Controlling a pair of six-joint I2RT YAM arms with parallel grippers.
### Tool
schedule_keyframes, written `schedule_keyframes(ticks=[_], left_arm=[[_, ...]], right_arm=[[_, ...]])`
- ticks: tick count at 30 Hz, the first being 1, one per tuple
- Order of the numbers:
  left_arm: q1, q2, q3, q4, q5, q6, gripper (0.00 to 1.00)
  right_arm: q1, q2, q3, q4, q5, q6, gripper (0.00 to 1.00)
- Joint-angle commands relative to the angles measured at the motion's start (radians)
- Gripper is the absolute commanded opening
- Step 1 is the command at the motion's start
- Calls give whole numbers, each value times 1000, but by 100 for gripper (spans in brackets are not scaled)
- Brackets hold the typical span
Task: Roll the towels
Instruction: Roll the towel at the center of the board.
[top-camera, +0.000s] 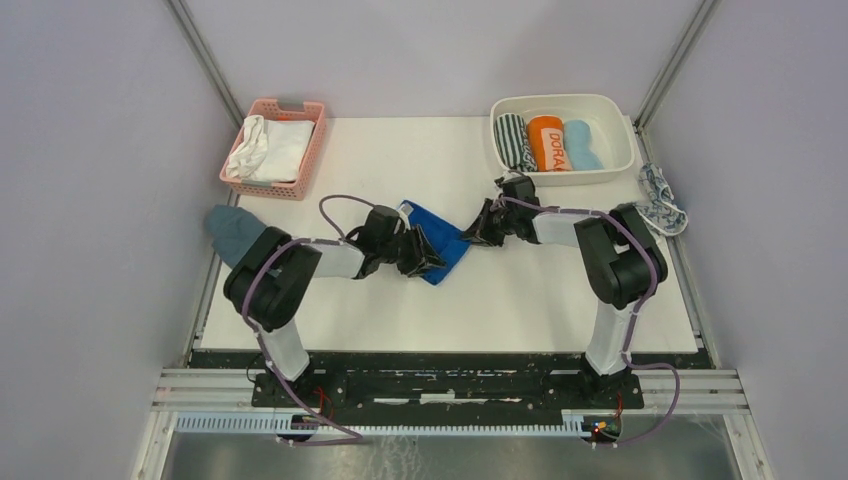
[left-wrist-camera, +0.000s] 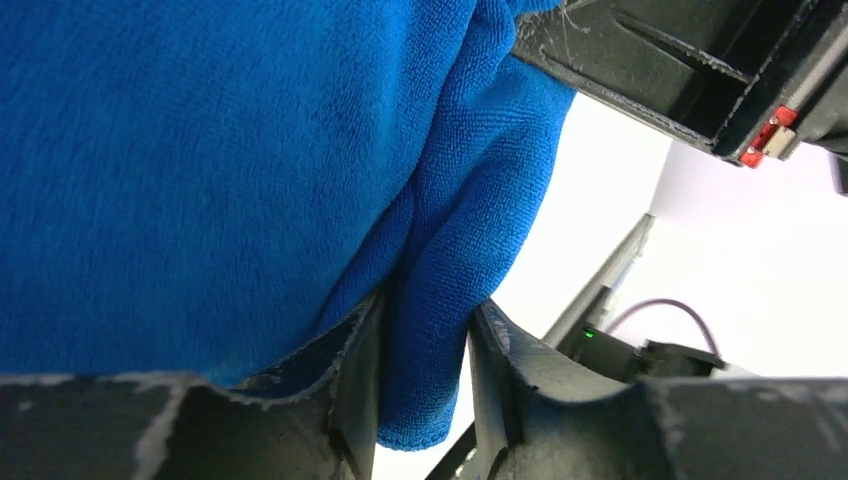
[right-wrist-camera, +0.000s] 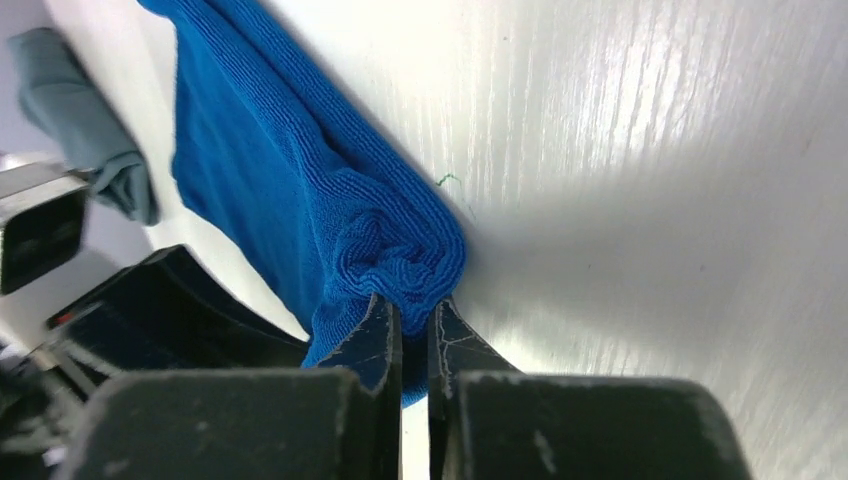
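The royal blue towel (top-camera: 440, 240) lies partly folded at mid-table between both grippers. My left gripper (top-camera: 415, 255) is at its left end; in the left wrist view a hanging fold of the royal blue towel (left-wrist-camera: 200, 150) sits between the parted jaws of that left gripper (left-wrist-camera: 425, 320), with light showing beside the right finger. My right gripper (top-camera: 485, 228) is at the towel's right corner. The right wrist view shows the right gripper (right-wrist-camera: 413, 310) shut on a bunched corner of the royal blue towel (right-wrist-camera: 280, 190). A light blue towel (top-camera: 580, 145) lies rolled in the white tub (top-camera: 620, 125). The patterned whitish towel (top-camera: 660, 200) is crumpled at the table's right edge.
The white tub also holds a striped roll (top-camera: 512, 140) and an orange roll (top-camera: 547, 143). A pink basket (top-camera: 310, 165) of white cloths stands back left. A teal-grey cloth (top-camera: 235, 230) lies at the left edge, and the teal-grey cloth (right-wrist-camera: 80, 110) also shows in the right wrist view.
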Motion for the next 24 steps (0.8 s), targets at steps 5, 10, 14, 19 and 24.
schedule_keyframes(ticks=[5,10,14,19,24], left_arm=[[-192,-259,95,-427,-558,325,56],[-422,-348,119,-453,-993,466,67],[-600,-303,181,-421,-1274,657,72],[-723,-103,312,-421,-1439,843,73],[-758,49,376,-411,-1487,923,73]], right_arm=[[85,-73,168,-539,387,-127,0],[109,-61,246,-657,449,-104,0],[110,-40,281,-699,446,-79,0],[110,-13,302,-713,413,-66,0],[111,-4,304,-711,386,-62,0]])
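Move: The left fingers are loosely around the blue towel's roll, whose near end lies about 3 cm back from that hand, level left-right and 1 cm below; the flat part's middle is some 6 cm ahead and 1 cm left. The right hand already pinches the roll's far end, just 1 cm below it; from it the flat part is about 7 cm left and 1 cm ahead, the white bin 22 cm ahead and 17 cm right. Left opens off the roll, arcs up about 8 cm and back-right, dips; right, still pinching, drags it right-back. ##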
